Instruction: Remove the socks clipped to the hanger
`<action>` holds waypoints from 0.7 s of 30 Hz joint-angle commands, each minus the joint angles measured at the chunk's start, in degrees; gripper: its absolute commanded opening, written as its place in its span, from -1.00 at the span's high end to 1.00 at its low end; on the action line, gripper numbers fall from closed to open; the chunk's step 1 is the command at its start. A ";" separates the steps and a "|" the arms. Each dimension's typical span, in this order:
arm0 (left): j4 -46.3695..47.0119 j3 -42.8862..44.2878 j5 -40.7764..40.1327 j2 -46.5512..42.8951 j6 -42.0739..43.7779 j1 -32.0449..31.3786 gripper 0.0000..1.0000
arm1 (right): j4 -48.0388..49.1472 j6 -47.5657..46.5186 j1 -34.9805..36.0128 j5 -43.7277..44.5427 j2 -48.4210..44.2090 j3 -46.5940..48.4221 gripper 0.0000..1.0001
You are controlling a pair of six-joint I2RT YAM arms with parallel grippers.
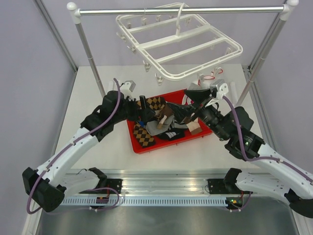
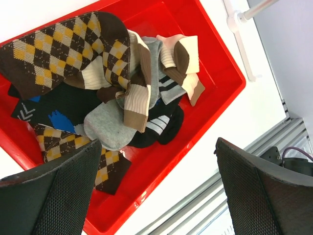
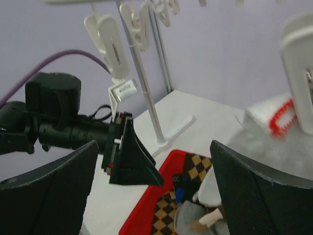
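Note:
The white hanger [image 1: 178, 46] hangs tilted from the rail, and the clips [image 3: 110, 41] that show hold nothing except at its right end. Several socks [image 1: 156, 122] lie piled in a red tray [image 1: 139, 147]: brown-mustard argyle [image 2: 63, 44], grey [image 2: 105, 122], black with blue marks [image 2: 54, 115] and brown-cream striped [image 2: 137, 98]. My left gripper [image 2: 156, 147] hovers open over the tray's left part [image 1: 142, 105], nothing between its fingers. My right gripper [image 3: 152, 147] is open and empty too, raised over the tray's far right corner [image 1: 194, 98] and facing the left gripper [image 3: 129, 156].
A silver rail stand [image 1: 181, 11] spans the back, its slanted poles [image 1: 90, 58] coming down on both sides of the tray. A small white cloth with red trim [image 1: 210, 77] hangs from the hanger's clips behind the right gripper. The aluminium base rail [image 1: 161, 186] runs along the near edge.

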 commanded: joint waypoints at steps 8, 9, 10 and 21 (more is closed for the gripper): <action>1.56 -2.42 3.50 -6.72 3.02 0.03 -1.00 | -23.77 12.48 0.20 3.93 -16.19 -10.93 -0.96; 1.21 -2.68 3.41 -7.34 3.20 0.03 -0.99 | -25.61 13.18 0.20 4.91 -17.43 -11.82 -0.96; 0.94 -3.03 3.41 -7.87 3.29 0.03 -0.99 | -26.67 14.06 0.20 5.87 -18.49 -12.53 -0.96; -2.93 -4.00 2.88 -13.06 5.31 0.03 -1.00 | -30.90 16.44 0.12 13.35 -20.96 -15.43 -0.96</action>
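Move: The white socks with red bands, still clipped to the hanger, are about 11 cm ahead of my right hand, 7 cm to its right and 3 cm lower; the hanger's near corner is 7 cm ahead, 9 cm left and a little above it. The red box's middle is far below, roughly 40 cm down, 9 cm ahead and 2 cm left. From my left hand the white socks are some 6 cm ahead, 23 cm right and 14 cm up. With nothing in my fingers, I drop my right hand about 15 cm out from under the hanger, drawing it right and somewhat back, away from the near corner, while the open fingers tip down some 25 degrees. My left hand backs off a few centimetres from over the box and rises, also wide open. ##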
